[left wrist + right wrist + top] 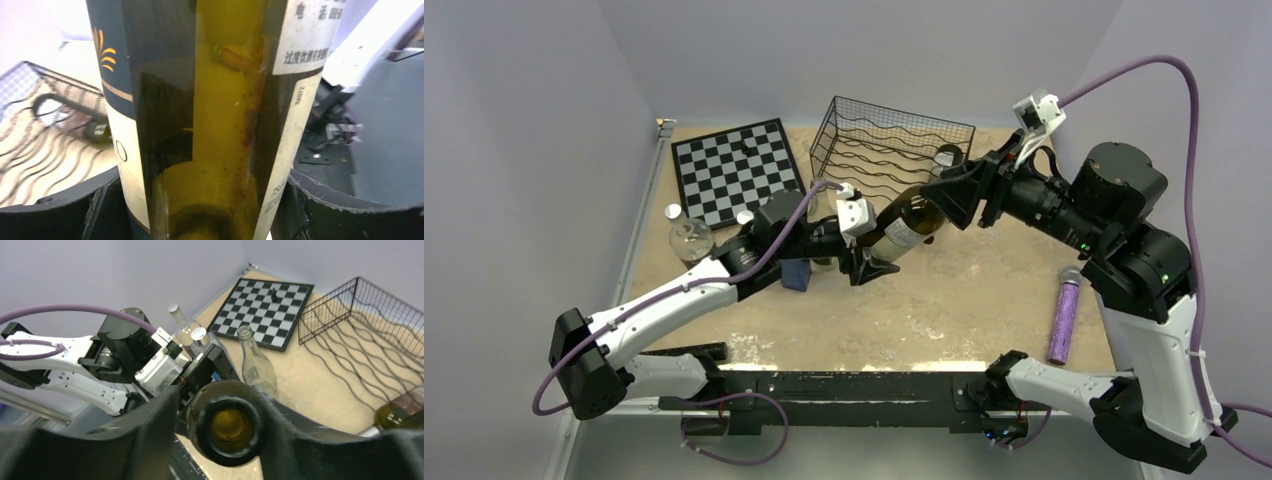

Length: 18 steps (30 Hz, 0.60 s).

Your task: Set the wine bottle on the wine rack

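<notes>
The wine bottle (909,222), dark olive glass with a pale label, hangs tilted in the air just in front of the black wire wine rack (889,150). My left gripper (876,245) is shut on its lower body; in the left wrist view both fingers press the bottle (220,125) at the sides. My right gripper (949,195) is at the neck. In the right wrist view the bottle's mouth (231,427) sits between the fingers, and a narrow gap shows beside one of them.
Another bottle (944,158) lies in the rack's right end. A chessboard (736,170) lies at the back left. Clear glass bottles (689,238) and a blue box (796,273) stand near my left arm. A purple tube (1064,315) lies at the right.
</notes>
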{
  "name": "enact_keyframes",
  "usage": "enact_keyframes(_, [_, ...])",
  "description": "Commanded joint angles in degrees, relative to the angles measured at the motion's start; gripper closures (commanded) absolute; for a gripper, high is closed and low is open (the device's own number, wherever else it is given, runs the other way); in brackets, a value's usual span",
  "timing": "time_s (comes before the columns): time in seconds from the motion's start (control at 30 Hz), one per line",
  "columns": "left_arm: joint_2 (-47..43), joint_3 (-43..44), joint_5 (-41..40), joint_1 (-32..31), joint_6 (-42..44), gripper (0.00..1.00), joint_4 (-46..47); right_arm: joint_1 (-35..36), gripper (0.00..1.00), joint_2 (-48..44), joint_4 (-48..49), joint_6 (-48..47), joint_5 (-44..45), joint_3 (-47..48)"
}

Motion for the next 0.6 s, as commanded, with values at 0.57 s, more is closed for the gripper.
enact_keyframes(0.57, [11.15,19.58,-22.83,1.07,46.11,1.00,14.63,0.25,0.01,-10.10,4.36,-3.76,24.94,-7.92])
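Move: The left hand already grips the wine bottle low on its body, neck upward; the wine rack's middle lies about 45 cm ahead, 7 cm right and 25 cm below. The bottle already racked is some 38 cm ahead, 20 cm right and 23 cm below; the clear bottle is about 23 cm ahead, 9 cm left and 20 cm below. From the right hand, whose loosening fingers surround the held bottle's neck, the rack's middle is about 45 cm ahead, 5 cm left and 44 cm below. Keeping its grip on the wine bottle's body, the left hand carries it forward towards the rack about 12 cm and up some 5 cm, rolling roughly 40 degrees so the neck tips back and the base swings forward, with a smaller counter-clockwise turn. The right hand opens wide, releases the neck and draws off about 6 cm to the right, turning clockwise. ##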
